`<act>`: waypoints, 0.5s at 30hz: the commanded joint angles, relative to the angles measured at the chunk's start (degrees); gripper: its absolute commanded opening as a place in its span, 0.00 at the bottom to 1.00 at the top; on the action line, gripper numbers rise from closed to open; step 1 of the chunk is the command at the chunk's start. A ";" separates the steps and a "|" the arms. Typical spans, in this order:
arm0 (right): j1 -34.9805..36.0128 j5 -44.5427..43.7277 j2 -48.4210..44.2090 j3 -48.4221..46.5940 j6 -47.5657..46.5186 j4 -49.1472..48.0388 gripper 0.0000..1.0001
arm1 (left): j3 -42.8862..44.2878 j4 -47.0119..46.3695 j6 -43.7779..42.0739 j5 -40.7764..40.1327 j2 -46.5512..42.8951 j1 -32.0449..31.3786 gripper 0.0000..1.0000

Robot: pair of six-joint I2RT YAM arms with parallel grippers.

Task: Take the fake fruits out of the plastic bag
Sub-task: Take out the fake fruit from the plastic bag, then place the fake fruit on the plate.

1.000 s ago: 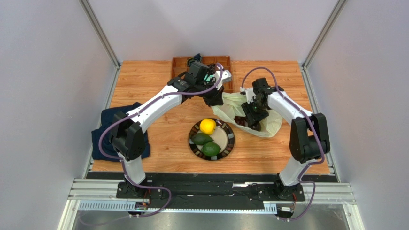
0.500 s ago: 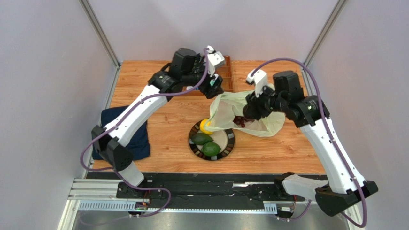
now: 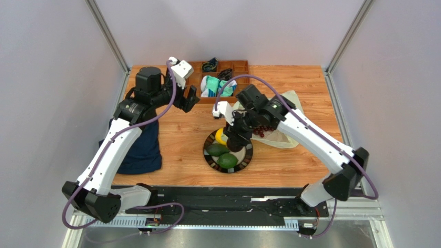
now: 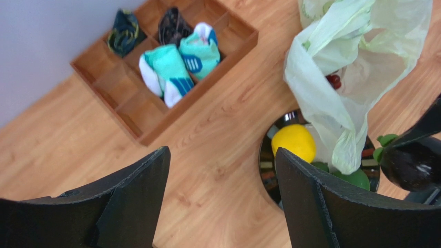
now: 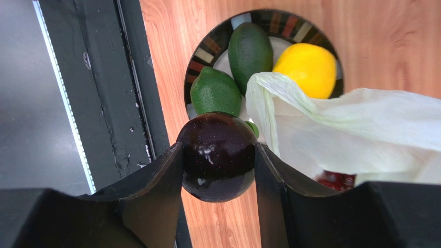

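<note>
On the striped plate (image 3: pixel 249 150) lie a yellow lemon (image 3: pixel 221 136) and two green avocados (image 3: pixel 217 150). My right gripper (image 3: pixel 235 140) hangs over the plate's right part, shut on a glossy dark purple fruit (image 5: pixel 217 155) with green leaves. The pale yellowish-green plastic bag (image 3: pixel 279 138) lies slumped to the plate's right, one flap draped over the lemon (image 5: pixel 305 70). Red grapes (image 3: pixel 263 130) show inside it. My left gripper (image 3: pixel 190 98) stands open and empty above bare wood, left of the bag (image 4: pixel 352 67).
A wooden compartment tray (image 3: pixel 242 67) with teal-and-white socks (image 3: pixel 212 85) stands at the back. A dark navy cloth (image 3: pixel 137 150) lies at the table's left edge. The black rail (image 5: pixel 103 103) runs along the near edge.
My left gripper let go of the bag, opened and drew back to the left. The bag sank down. My right gripper came out of the bag with the dark fruit and moved over the plate.
</note>
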State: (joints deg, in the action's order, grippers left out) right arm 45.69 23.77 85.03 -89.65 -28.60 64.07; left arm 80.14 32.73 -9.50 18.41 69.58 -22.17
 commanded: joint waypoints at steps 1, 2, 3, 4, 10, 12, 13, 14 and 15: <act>0.27 2.86 3.03 -2.73 -2.43 1.75 0.37 | -2.00 0.32 1.77 5.05 -5.67 5.02 0.82; 0.27 2.77 3.12 -2.47 -2.51 2.37 0.37 | -2.87 0.23 1.33 5.31 -6.29 5.38 0.82; 0.19 2.51 3.12 -1.77 -2.60 2.63 0.37 | -3.32 0.14 1.06 5.58 -6.74 5.91 0.82; 0.19 2.42 3.21 -1.24 -2.60 2.98 0.37 | -3.84 -0.03 1.06 6.36 -7.52 6.87 0.82; -1.13 -5.30 7.59 3.42 -0.85 -0.17 0.35 | -6.40 -0.56 2.11 11.54 -9.11 9.51 0.80; -2.44 -7.32 9.26 3.78 0.12 -2.98 0.35 | -6.31 0.22 1.94 12.43 -9.11 9.61 0.80; -3.15 -7.77 11.19 3.60 0.38 -3.77 0.35 | -6.22 0.40 1.94 13.22 -9.03 9.69 0.80; -3.76 -8.21 12.08 3.08 0.47 -5.26 0.34 | -5.96 0.58 1.76 13.57 -8.94 9.69 0.80; -5.07 -8.73 13.04 2.73 0.56 -5.97 0.34 | -5.78 0.67 1.50 13.84 -8.85 9.78 0.80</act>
State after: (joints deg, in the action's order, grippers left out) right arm 43.90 19.64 94.24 -86.46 -29.61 64.25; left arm 74.17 33.67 -8.21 28.14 60.86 -12.97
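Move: Just over the right part of the plate, the right hand already holds the dark round fruit. The plate's middle lies about 3 cm ahead, 3 cm left and 16 cm below. On it sit the yellow fruit, some 7 cm ahead and 5 left, the long green fruit, 3 ahead and 7 left, and the round green fruit, about level and 3 left. Red fruits in the bag lie roughly 11 cm ahead and 11 right. From the left hand the plate is about 8 cm back, 13 right, 27 below. Lowering the dark fruit towards the free right side of the plate, the right hand sinks about 7 cm, almost pausing after the first 3, then easing some 2 cm forward as its fingers tip about 10 degrees steeper; its grip stays shut on the fruit. The empty left hand, fingers still wide, draws off about 4 cm left and then 3 cm back, away from the plate. ##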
